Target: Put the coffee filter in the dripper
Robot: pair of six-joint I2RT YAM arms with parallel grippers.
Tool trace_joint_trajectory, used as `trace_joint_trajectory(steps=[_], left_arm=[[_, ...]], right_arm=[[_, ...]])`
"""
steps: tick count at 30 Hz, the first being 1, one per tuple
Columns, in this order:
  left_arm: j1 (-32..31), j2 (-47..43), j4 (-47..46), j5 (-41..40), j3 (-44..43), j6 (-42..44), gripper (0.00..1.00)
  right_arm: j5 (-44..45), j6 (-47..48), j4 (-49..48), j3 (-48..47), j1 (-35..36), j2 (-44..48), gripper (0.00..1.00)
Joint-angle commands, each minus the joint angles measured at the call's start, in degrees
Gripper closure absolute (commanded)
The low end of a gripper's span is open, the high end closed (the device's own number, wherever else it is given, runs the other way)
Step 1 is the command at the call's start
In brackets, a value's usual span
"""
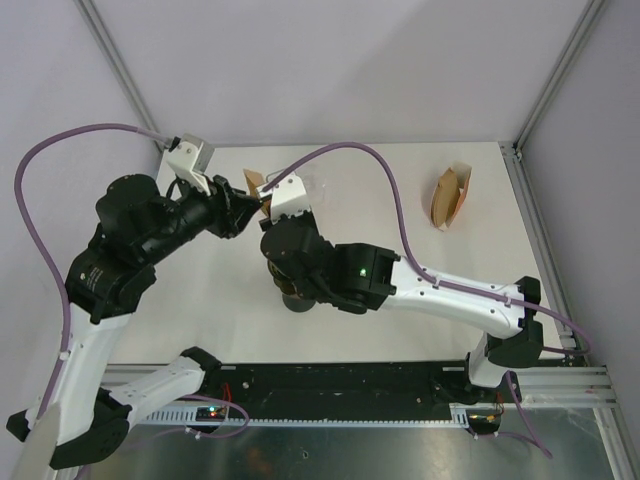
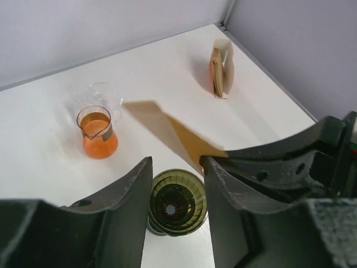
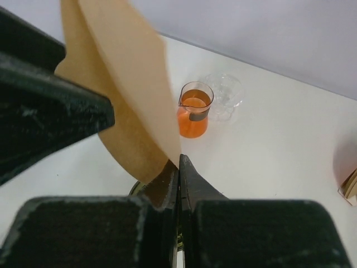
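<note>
A brown paper coffee filter (image 3: pixel 120 95) is up in the air, pinched at its lower edge by my right gripper (image 3: pixel 178 160), whose jaws are shut flat on it. From above it is a brown scrap (image 1: pixel 265 206) between the two wrists. My left gripper (image 2: pixel 175 163) hovers with its jaws apart and nothing in the gap. Its right fingertip (image 2: pixel 215 167) touches the filter's (image 2: pixel 192 142) near corner. Straight below, through that gap, the dark green dripper (image 2: pixel 177 202) stands on the table. In the top view the dripper (image 1: pixel 296 301) is mostly hidden under the right arm.
A small beaker of orange liquid (image 2: pixel 98 137) stands to the left, with a clear glass piece (image 2: pixel 106 92) behind it. A stack of brown filters in a holder (image 1: pixel 450 195) sits at the far right near the table's edge. Walls close the back and right.
</note>
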State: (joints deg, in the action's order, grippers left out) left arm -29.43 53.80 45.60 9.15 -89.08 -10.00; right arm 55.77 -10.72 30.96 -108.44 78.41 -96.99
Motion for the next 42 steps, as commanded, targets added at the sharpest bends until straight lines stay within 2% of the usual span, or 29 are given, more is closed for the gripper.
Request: trace_joint_trajectory(steps=[1,10,17,18,22,24,33,35,38,42], left_arm=[[0.5,-0.3,-1.3,-4.4,-0.6,0.7,0.55],[0.4,-0.3,-1.4,-6.5,-0.6,2.6,0.66],[0.4,-0.1,-1.4,-7.7,0.4,5.6,0.7],[0.4,0.1,-1.5,-7.4,0.5,5.9,0.73],[0.4,0.6,-1.7,-6.4,0.7,7.9,0.95],[0.4,0.7,-1.7,-5.4,1.0,10.1,0.99],[0.4,2.7,-1.4,-4.8,5.5,16.1,1.0],[0.4,3.6,-1.1,-4.0,5.6,16.6,1.0],[0.4,4.4,-0.6,-2.0,5.8,16.3,1.0],[0.3,4.7,0.1,1.7,6.4,14.5,1.0]], right_arm=[[-0.1,0.3,-3.0,-2.0,0.5,0.2,1.0],[0.4,1.4,-4.0,-1.9,0.9,0.5,1.0],[1.1,4.3,-7.5,-1.2,1.5,0.0,1.0],[1.0,4.6,-7.7,-1.2,1.5,-0.2,1.0],[-0.7,4.1,-7.4,0.4,1.1,0.6,1.0],[-2.1,3.3,-7.0,2.2,0.7,2.2,1.0],[-11.6,-4.7,2.8,5.7,-2.1,7.1,0.99],[-12.3,-5.0,2.6,7.4,-2.6,8.5,0.91],[-13.3,-3.6,-1.3,12.4,-3.8,11.0,0.8],[-17.5,1.8,-12.1,19.0,-7.4,14.8,0.75]])
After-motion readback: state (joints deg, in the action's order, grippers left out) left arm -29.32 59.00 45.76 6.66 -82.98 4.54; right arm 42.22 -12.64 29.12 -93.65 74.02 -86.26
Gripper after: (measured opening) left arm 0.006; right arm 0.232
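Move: The paper filter, still pinched along its lower part by the right fingers, has its middle about 4 cm ahead and 3 cm right of the left hand, level with it. From the right hand it is some 3 cm ahead, 2 cm left and 3 cm up. The dripper on its carafe stands about 6 cm ahead, 5 cm right and 29 cm below the left hand; the orange beaker lies about 17 cm beyond the dripper, 4 cm to its left and roughly 8 cm lower. Close the half-open left fingers fully on the filter while easing forward and left a couple of centimetres; then sink the left gripper about 7 cm towards the dripper, drifting forward and back right, its left side rolling up some 15 degrees. Lower the right gripper alongside after a slight rise, then part its fingers slightly, let go of the filter and draw off about 3 cm right. ##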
